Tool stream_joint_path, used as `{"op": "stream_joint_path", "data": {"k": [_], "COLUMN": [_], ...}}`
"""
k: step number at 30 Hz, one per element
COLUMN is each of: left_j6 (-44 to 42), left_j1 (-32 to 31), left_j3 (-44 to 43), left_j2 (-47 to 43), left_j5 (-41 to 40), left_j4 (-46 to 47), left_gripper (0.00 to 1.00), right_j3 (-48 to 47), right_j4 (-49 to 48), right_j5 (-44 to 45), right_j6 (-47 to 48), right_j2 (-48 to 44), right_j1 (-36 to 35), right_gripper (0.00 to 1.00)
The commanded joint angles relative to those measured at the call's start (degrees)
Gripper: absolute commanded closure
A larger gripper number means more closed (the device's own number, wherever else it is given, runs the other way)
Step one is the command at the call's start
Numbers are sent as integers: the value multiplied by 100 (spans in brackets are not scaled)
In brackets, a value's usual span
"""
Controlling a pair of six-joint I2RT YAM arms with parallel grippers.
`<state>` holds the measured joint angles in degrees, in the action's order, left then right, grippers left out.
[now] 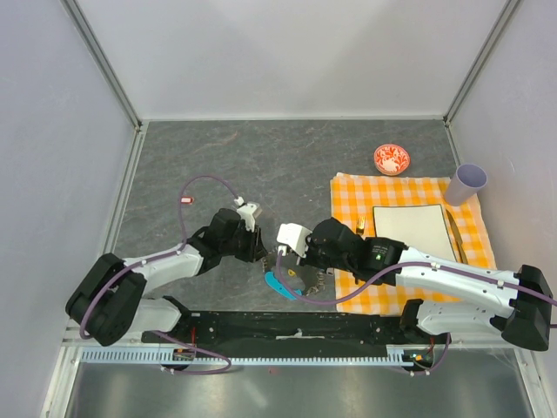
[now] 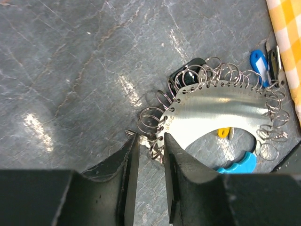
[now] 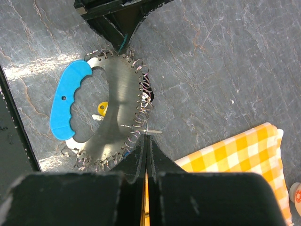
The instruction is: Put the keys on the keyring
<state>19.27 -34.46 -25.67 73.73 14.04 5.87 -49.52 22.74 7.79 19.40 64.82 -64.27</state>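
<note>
The keyring (image 2: pixel 221 110) is a shiny metal crescent edged with many small wire rings, with a cyan grip (image 3: pixel 70 99); it lies on the grey table between the two arms (image 1: pixel 280 286). A black key (image 2: pixel 188 75), a blue key (image 2: pixel 258 63) and a yellow tag (image 3: pixel 102 108) lie at or under it. My left gripper (image 2: pixel 150 141) is open, its jaws standing on either side of the small rings at the crescent's end. My right gripper (image 3: pixel 146 136) is shut above the crescent's ringed edge at the opposite side.
An orange checked cloth (image 1: pixel 409 252) lies right of the keyring and carries a white plate (image 1: pixel 409 231), a fork (image 1: pixel 359 226) and a knife (image 1: pixel 456 235). A red-and-white bowl (image 1: pixel 392 159) and a lilac cup (image 1: pixel 468 181) stand behind it.
</note>
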Motion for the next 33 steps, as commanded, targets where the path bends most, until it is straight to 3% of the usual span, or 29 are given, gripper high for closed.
{"op": "stream_joint_path", "data": {"k": [1,10,15,17,20,24,27,28,31,33], "left_j6": [-239,-204,-195,-186,-204,-431,-625,-608,-372,-336], "left_j1": [18,18,18,18,18,18,18,18,18,9], "left_j3": [-237,-316,-342,-351,-395,-518,-597,-397,226,413], "left_j2": [158,317,98,-25,-306,-500,-404,-378,-123,88], "left_j5": [415,485,494,442,380,257,222,196,90,64], "left_j4": [-68,-217,-349,-402,-411,123,1106,1919,3152,3289], "left_gripper": [66,74,86,96,98,98,98,98,98,98], "right_j3": [-40,-49,-40,-49,-49,-67,-67,-76,-67,-41], "right_j4": [-138,-147,-147,-147,-147,-147,-165,-165,-165,-165], "right_j5": [-23,-23,-23,-23,-6,21,91,117,161,152], "right_j6": [-77,-68,-68,-76,-77,-85,-85,-94,-112,-120], "right_j2": [-57,-39,-57,-57,-83,-179,-276,-294,-408,-461], "right_j1": [11,2,11,2,11,2,2,2,-6,2], "right_gripper": [100,100,100,100,100,100,100,100,100,100]}}
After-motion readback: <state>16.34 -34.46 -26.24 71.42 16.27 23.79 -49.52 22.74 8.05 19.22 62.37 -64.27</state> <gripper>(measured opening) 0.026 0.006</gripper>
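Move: The left fingertips, slightly open, hover by the near end of the keyring's metal plate: its end rings lie about 1 cm back and 1 cm below. From the left hand, the blue handle lies some 9 cm back and 6 cm right, the yellow-tagged key about 5 cm back and 9 cm right, the black-fobbed key 1 cm ahead and 8 cm right, all roughly 2 cm lower. That plate end is about 5 cm ahead, 12 cm left and 13 cm below the right hand. Sinking and easing back about 1 cm each, the left hand shuts its fingers on the rings or rim at the keyring's end, then pulls up quickly, ending some 7 cm higher, 4 cm forward and 3 cm right, its fingertips tilting up about 20 degrees. The right hand keeps its grip on a small silver piece and rises about a centimetre late on. ##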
